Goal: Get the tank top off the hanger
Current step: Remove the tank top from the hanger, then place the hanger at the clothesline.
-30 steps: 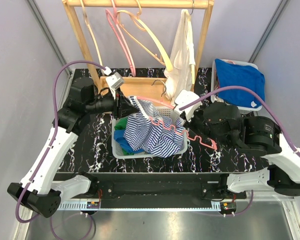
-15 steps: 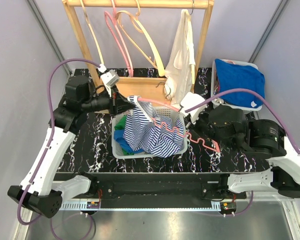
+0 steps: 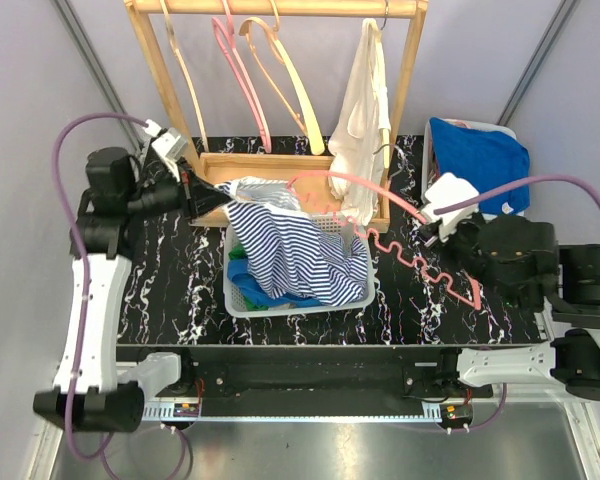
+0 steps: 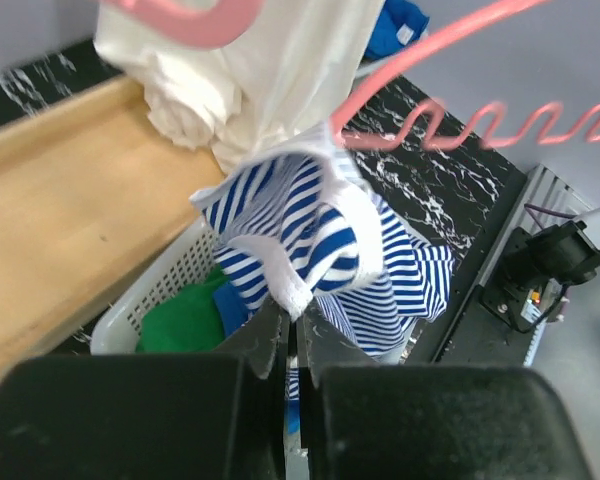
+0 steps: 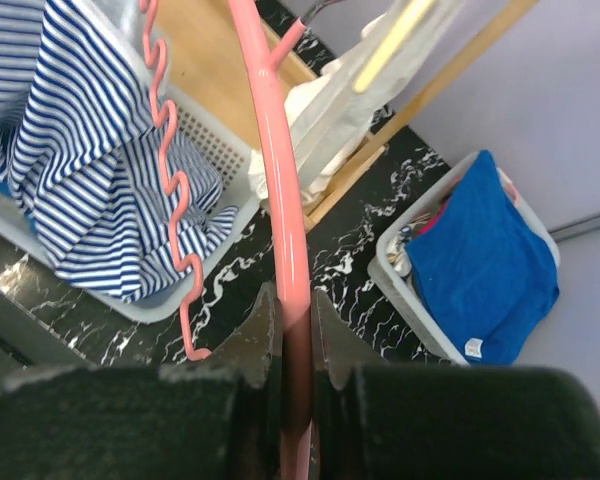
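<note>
The blue-and-white striped tank top [image 3: 292, 248] is stretched from the white basket [image 3: 280, 308] up to my left gripper [image 3: 208, 190]. In the left wrist view that gripper [image 4: 292, 322] is shut on the top's white hem, and the tank top [image 4: 315, 235] bunches just beyond the jaws. My right gripper [image 3: 435, 224] is shut on the pink hanger [image 3: 352, 179], to the right of the basket. The right wrist view shows the hanger [image 5: 272, 170] clamped between the jaws of the right gripper [image 5: 292, 325]. The hanger's left tip meets the top's upper edge; whether a strap still loops it is unclear.
A wooden rack [image 3: 300, 165] at the back carries several bare hangers and a cream garment [image 3: 365, 110]. Green and blue clothes lie in the basket under the tank top. A bin with blue cloth [image 3: 478, 155] stands at the back right.
My left gripper shut on the tank top and pulled it back and to the left, stretching it out. My right gripper carried the hanger to the right, away from the basket.
</note>
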Controlling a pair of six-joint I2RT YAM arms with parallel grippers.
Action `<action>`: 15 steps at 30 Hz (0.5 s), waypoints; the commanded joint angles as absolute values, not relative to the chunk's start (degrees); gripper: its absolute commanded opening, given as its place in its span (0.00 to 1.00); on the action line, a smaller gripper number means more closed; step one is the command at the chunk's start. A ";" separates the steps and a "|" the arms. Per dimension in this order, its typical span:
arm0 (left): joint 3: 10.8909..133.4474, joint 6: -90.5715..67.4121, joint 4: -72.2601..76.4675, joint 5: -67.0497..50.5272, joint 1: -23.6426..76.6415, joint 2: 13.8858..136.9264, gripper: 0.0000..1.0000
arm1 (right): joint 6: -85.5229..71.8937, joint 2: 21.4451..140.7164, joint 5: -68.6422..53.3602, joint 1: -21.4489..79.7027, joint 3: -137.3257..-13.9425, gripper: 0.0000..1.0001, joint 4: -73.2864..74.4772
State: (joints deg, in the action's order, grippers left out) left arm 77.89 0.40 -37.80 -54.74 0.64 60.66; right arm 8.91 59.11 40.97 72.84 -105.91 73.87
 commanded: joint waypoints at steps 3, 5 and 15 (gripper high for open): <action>74.97 3.42 -39.81 -57.85 3.05 62.85 0.00 | 6.24 56.17 41.77 73.04 -113.29 0.00 71.99; 73.92 7.28 -40.34 -52.77 5.79 60.57 0.00 | 5.98 53.45 34.68 73.12 -114.52 0.00 70.50; 71.82 16.08 -46.67 -43.44 18.01 61.00 0.64 | 12.99 63.42 50.08 73.04 -116.53 0.00 65.13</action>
State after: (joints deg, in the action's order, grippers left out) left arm 73.10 10.85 -45.25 -49.52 15.99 60.49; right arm 8.14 52.27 40.36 72.86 -116.18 71.07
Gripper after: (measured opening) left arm 0.422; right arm 0.100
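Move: Lying some 14 cm to the right of the left hand, 3 cm nearer the base and 18 cm below is the basket, where the striped tank top it still pinches mostly hangs already. The rack's wooden base is about 16 cm ahead and 8 cm right, 20 cm down; the cream tank top hangs about 17 cm ahead and 25 cm right, level with the hand. From the right hand, which grips the pink hanger, the basket is roughly 20 cm left, 6 cm ahead and 24 cm below. Lowering the pinched end of the striped tank top about 6 cm, with a slight reach forward first, the left hand then draws back and right over the basket and opens its fingers about two fifths of the way. Meanwhile the right hand keeps its grip on the pink hanger and carries it up some 7 cm and to the right, away from the cloth, rolling its left side up about 20 degrees. ##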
